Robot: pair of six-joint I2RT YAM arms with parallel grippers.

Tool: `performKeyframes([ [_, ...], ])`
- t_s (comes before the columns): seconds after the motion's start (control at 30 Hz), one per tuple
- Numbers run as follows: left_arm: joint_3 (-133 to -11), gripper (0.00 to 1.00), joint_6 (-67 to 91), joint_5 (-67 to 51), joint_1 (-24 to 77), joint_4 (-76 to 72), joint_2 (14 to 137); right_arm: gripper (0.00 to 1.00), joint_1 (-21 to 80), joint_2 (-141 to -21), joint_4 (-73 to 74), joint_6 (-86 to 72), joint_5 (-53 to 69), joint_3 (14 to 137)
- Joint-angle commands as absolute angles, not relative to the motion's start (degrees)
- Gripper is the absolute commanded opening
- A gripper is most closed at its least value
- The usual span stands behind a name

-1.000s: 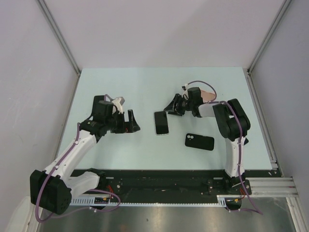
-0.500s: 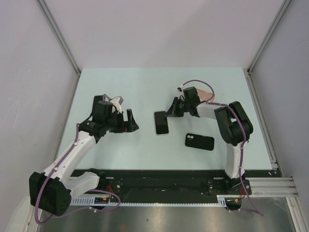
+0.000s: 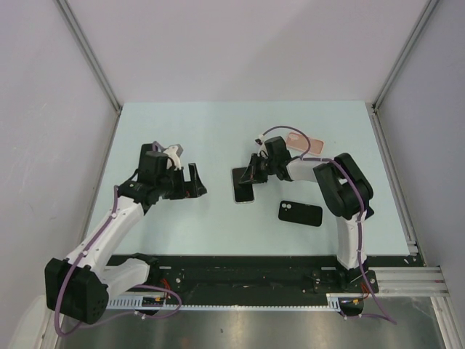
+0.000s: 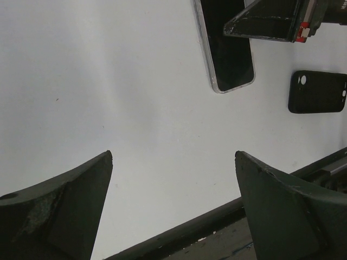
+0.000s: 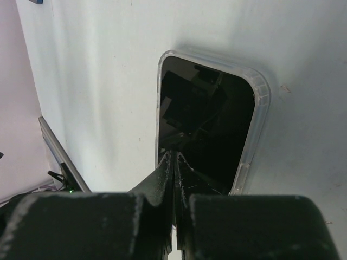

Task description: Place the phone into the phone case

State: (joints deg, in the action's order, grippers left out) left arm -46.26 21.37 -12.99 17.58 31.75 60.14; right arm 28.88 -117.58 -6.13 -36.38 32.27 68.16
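Observation:
The phone (image 3: 243, 186) lies screen up mid-table, dark glass with a pale clear rim (image 5: 246, 157). My right gripper (image 3: 250, 177) is shut, its joined tips (image 5: 174, 155) low over the phone's screen (image 5: 217, 119) near the middle, holding nothing. To the phone's right, nearer the front, a black phone case (image 3: 300, 213) with a camera cut-out lies flat. My left gripper (image 3: 193, 182) hovers open and empty left of the phone; its view shows the phone (image 4: 230, 59), the black case (image 4: 317, 92) and the right gripper's shut jaws (image 4: 265, 21).
A flat pink item (image 3: 298, 140) lies at the back, behind the right arm. The table's front edge, a dark rail (image 4: 206, 225), runs just below the left gripper. Grey walls enclose the table (image 3: 218, 131) on three sides.
The right gripper shut and moved left and frontward from the phone's far right corner to over its middle, uncovering the pink item. The left arm barely moved.

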Motion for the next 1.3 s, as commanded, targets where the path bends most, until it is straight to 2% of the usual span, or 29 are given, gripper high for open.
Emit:
performKeyframes([
  [0.0, -46.8, 0.98, 21.1, -16.3, 14.6, 31.0, 61.0, 0.00, 29.3, -116.4, -6.2, -35.0, 30.9, 69.6],
  [0.2, -47.9, 0.99, 23.5, -13.4, 11.1, 31.3, 60.9, 0.00, 29.3, -111.9, -2.0, -33.1, 30.0, 69.6],
  [0.3, -48.8, 0.98, 26.0, -16.7, 4.6, 29.5, 63.1, 0.02, 30.5, -107.3, 2.1, -31.5, 29.2, 69.6],
  [0.4, -49.3, 0.98, 28.5, -18.0, -3.6, 25.0, 67.4, 0.11, 32.5, -103.1, 5.7, -29.3, 27.1, 69.6],
  [0.43, -50.0, 0.99, 27.9, -17.2, -5.0, 23.4, 68.7, 0.17, 34.1, -100.3, 7.5, -28.5, 25.8, 69.3],
  [0.47, -51.2, 1.00, 27.3, -15.6, -7.2, 23.8, 70.7, 0.37, 35.0, -99.2, 8.4, -26.8, 25.4, 69.3],
  [0.53, -56.8, 1.00, 25.3, -12.9, -9.2, 26.8, 77.1, 0.53, 36.8, -95.7, 11.1, -25.1, 24.9, 68.9],
  [0.57, -58.7, 1.00, 24.6, -12.5, -11.4, 27.9, 79.0, 0.66, 38.7, -94.5, 11.9, -24.4, 24.1, 68.6],
  [0.63, -64.5, 1.00, 22.3, -10.3, -13.0, 29.9, 83.8, 0.79, 40.3, -92.0, 12.7, -24.2, 22.4, 67.8],
  [0.7, -70.1, 1.00, 19.4, -9.0, -14.1, 30.6, 87.2, 0.98, 42.8, -89.0, 12.0, -24.1, 23.1, 66.1],
  [0.8, -79.1, 1.00, 14.1, -5.0, -14.1, 35.4, 96.5, 1.00, 45.8, -86.2, 12.3, -24.3, 22.1, 64.3],
  [0.93, -83.3, 1.00, 10.5, -5.7, -14.1, 36.6, 106.5, 1.00, 46.3, -81.9, 11.7, -25.0, 21.9, 61.0],
  [1.07, -86.5, 1.00, 9.1, -3.6, -14.1, 38.7, 110.6, 1.00, 45.9, -78.5, 15.8, -21.5, 21.5, 60.5],
  [1.27, -84.5, 1.00, 8.1, -3.3, -13.8, 37.1, 113.6, 1.00, 44.9, -74.7, 18.6, -18.7, 21.4, 59.6],
])
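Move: Out ahead and to the left of the open left hand, about 22 cm forward, 20 cm left and 13 cm below, lies the uncased phone; the phone in the clear case is some 9 cm forward and 19 cm right of that hand. The right hand's shut fingers are on this cased phone, its middle about 1 cm back and 2 cm below; from this hand the black case is 13 cm back and 23 cm right, the pink case 20 cm forward and 26 cm right. Swinging left and forward from the middle, the open left hand covers about 22 cm left and 17 cm forward to the uncased phone, turning some 30 degrees counter-clockwise, then sinks steeply, tipping down over the near end. The right fingers briefly stay on the cased phone, then come free, rising and drawing back about 15 cm each way while opening wide. ##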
